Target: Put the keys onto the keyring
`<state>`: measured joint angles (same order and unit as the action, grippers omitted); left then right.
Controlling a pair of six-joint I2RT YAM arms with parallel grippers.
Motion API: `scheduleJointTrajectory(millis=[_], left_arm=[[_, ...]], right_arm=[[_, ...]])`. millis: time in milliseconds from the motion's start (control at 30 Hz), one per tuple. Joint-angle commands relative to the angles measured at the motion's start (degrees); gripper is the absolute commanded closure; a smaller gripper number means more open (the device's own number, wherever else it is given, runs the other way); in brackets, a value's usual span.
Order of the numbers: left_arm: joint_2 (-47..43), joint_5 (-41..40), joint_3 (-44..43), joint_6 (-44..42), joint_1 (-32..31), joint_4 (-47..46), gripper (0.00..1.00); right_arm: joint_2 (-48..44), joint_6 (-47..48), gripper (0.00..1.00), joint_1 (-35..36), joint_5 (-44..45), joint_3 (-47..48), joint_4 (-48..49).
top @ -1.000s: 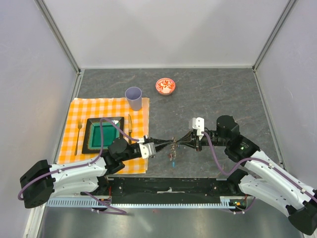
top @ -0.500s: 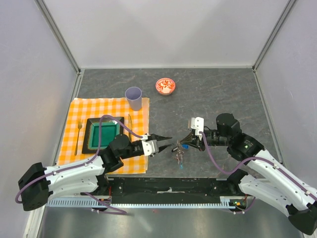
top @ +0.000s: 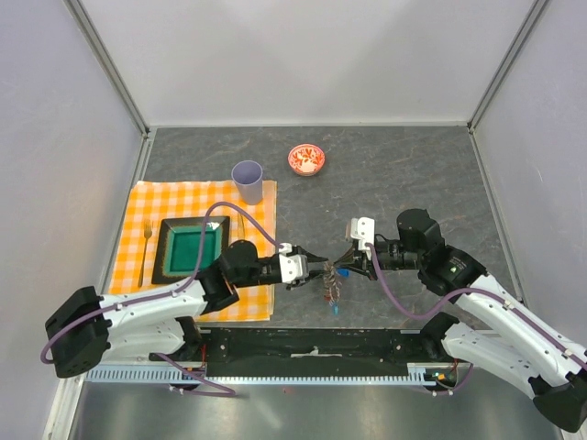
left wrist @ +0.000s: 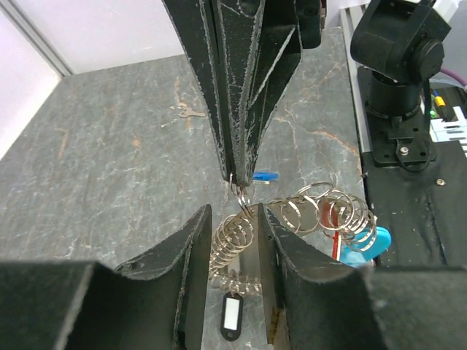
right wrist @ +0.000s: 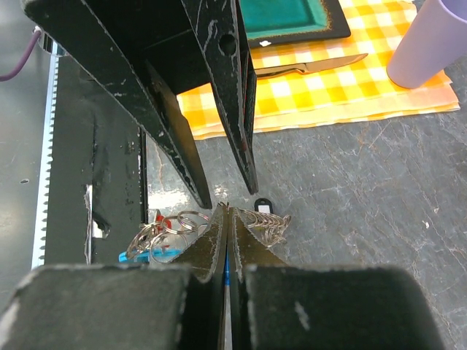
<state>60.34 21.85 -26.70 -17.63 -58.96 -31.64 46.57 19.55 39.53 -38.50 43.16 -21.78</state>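
The keyring (top: pixel 332 290) is a chain of thin metal rings hanging between my two grippers over the grey table. My right gripper (top: pixel 338 268) is shut on a ring at the chain's top (left wrist: pixel 238 191), and a blue key head (left wrist: pixel 265 176) sticks out beside its tips. My left gripper (top: pixel 318 268) is open, and its fingers (left wrist: pixel 188 255) straddle the hanging rings (left wrist: pixel 232 237) without clamping them. A black-and-white tag (left wrist: pixel 231 317), a red tag (left wrist: pixel 337 219) and the blue fob (left wrist: pixel 367 245) hang on the chain. The right wrist view shows the rings (right wrist: pixel 268 223) and fob (right wrist: pixel 133 256).
An orange checked cloth (top: pixel 147 203) at the left bears a green plate (top: pixel 191 248), a fork (top: pixel 145 246) and a knife (top: pixel 241 231). A purple cup (top: pixel 248 181) and a red-and-white bowl (top: pixel 305 159) stand further back. The black base rail (top: pixel 312 345) runs along the front.
A second ago both grippers' tips met at the top of the hanging chain. The left let go and opened, then moved right, and its open jaws now straddle the chain hanging from the right gripper.
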Motion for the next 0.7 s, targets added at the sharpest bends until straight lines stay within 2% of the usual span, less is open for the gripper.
scheduleJointTrajectory(millis=[0,367,467,500,533,667], left_arm=[[1.98,3.2,-3.01,3.48,0.16,-2.37,0.62],[4.53,3.64,-5.03,5.32,0.16,-1.41,0.74],[4.88,3.82,-5.21,5.59,0.16,-1.15,0.84],[4.97,3.82,-5.38,5.59,0.16,-1.06,0.95],[4.97,3.73,-5.56,5.41,0.16,-0.71,0.98],[4.44,2.33,-5.65,5.24,0.16,0.17,0.98]], right_arm=[[-0.42,1.02,1.0,0.11,-0.35,2.46,2.8],[-0.78,0.84,1.0,0.11,-0.43,2.02,3.23],[-0.78,0.66,1.0,0.11,-0.35,2.02,3.32],[-0.78,0.58,1.0,0.02,-0.26,2.02,3.32],[-1.04,0.49,1.0,0.11,0.0,2.02,3.24],[-2.18,-0.39,1.0,0.11,3.33,1.49,3.24]])
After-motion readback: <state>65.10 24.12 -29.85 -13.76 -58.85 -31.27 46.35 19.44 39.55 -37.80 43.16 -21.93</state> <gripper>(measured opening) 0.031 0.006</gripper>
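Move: The bit of wire keyring to be pinched sticks out at the right fingertips, about 1 cm to the right of the left hand's point, roughly 1 cm lower and level fore-and-aft. From the left hand, the red key hangs some 4 cm back, 2 cm right and 6 cm lower, and the light-blue strap about 5 cm back, 2 cm right and 9 cm lower. For the right hand, the same wire is right at its shut tips. Rightward by about 1.5 cm and slightly down, the left hand eases its parted fingers towards the right fingertips, rolling some 5 degrees about their length. It then shuts them, pinching the keyring's wire right beside the right fingertips, while the right hand stays put and keeps its shut grip on the wire. ##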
